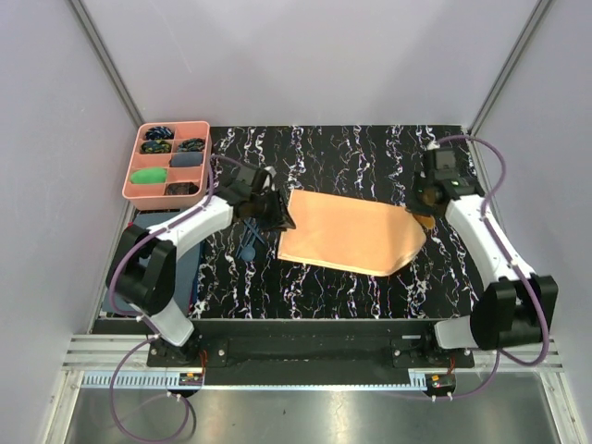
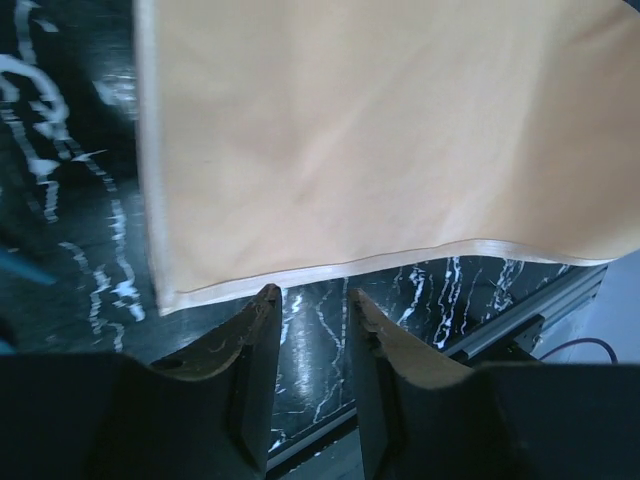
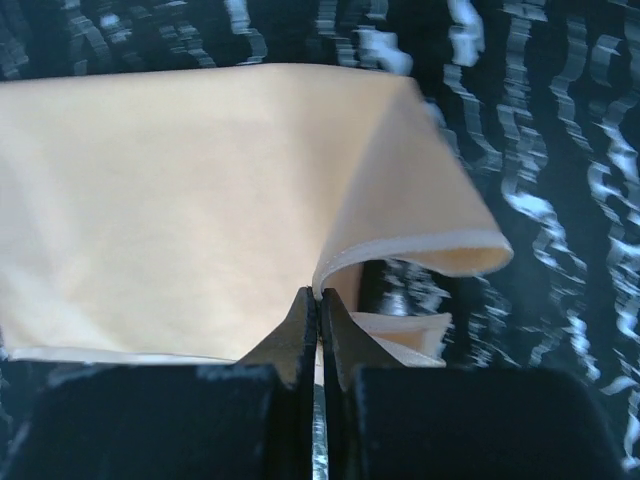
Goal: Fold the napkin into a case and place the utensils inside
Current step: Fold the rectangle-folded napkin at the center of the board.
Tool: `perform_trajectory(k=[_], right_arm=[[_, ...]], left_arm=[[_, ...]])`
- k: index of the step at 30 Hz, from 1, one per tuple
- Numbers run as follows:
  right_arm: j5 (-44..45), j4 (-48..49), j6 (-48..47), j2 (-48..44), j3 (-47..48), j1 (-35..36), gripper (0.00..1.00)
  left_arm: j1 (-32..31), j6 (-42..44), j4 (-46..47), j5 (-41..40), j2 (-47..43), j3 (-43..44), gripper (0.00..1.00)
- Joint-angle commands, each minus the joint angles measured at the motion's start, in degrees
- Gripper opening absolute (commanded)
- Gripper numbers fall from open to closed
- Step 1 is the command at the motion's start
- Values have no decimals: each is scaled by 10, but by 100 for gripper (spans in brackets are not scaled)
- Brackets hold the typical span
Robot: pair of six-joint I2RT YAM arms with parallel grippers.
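The peach-orange napkin (image 1: pixel 347 233) lies folded on the black marbled table, its right end tapering to a point. My right gripper (image 1: pixel 421 208) is shut on the napkin's hemmed edge (image 3: pixel 400 250), which curls up from the jaws (image 3: pixel 320 297) into a raised loop. My left gripper (image 1: pixel 277 215) stands at the napkin's left end, open, with only table between its fingertips (image 2: pixel 312 297); the napkin's hem (image 2: pixel 300 272) runs just ahead of them. A dark blue utensil (image 1: pixel 248 248) lies on the table left of the napkin, partly under my left arm. No case is formed.
A pink compartment tray (image 1: pixel 134 159) with small coloured bundles sits at the back left. A dark blue-grey cloth (image 1: pixel 188 268) lies along the table's left side under my left arm. The table's front rail (image 2: pixel 540 310) shows beyond the napkin.
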Motion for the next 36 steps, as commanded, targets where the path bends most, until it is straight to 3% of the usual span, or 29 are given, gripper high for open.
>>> perform_trajectory(k=[1,6,15,22,36], right_arm=[[-27,36,42,80,75,109,0],[-76,60,102,202,164,200,0],[-123,87,156,347,279,253,0],[-139,95,173,382,311,265,0],[-191,141,215,374,271,280,0]], left_arm=[[33,45,-4,-4,-37,-23,36],[67,74,-25,-11,-45,-19,37],[77,82,-33,-15,-27,-18,37],[77,76,-24,-27,-13,-23,37],[70,55,-2,-11,54,-23,36]])
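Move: About 35 cm to the right hand's left lies the middle of the napkin's left edge, 5 cm nearer the base and some 15 cm lower; the hand already holds the opposite edge up. The napkin's near-left corner is about 11 cm back from that middle, and the blue utensils lie 10 cm to its left and 3 cm nearer. From the open left hand, that same middle is about 3 cm left, level with it fore-and-aft, 10 cm below. Sweeping left about 30 cm, fast at first and then easing, the right hand keeps its pinch on the napkin's right edge and carries it over the cloth towards the left edge, drifting 6 cm forward and sinking as much while rolling its left side up and turning counter-clockwise. The left hand shifts left towards that edge, pauses, then sinks towards it, fingers staying partly open. ##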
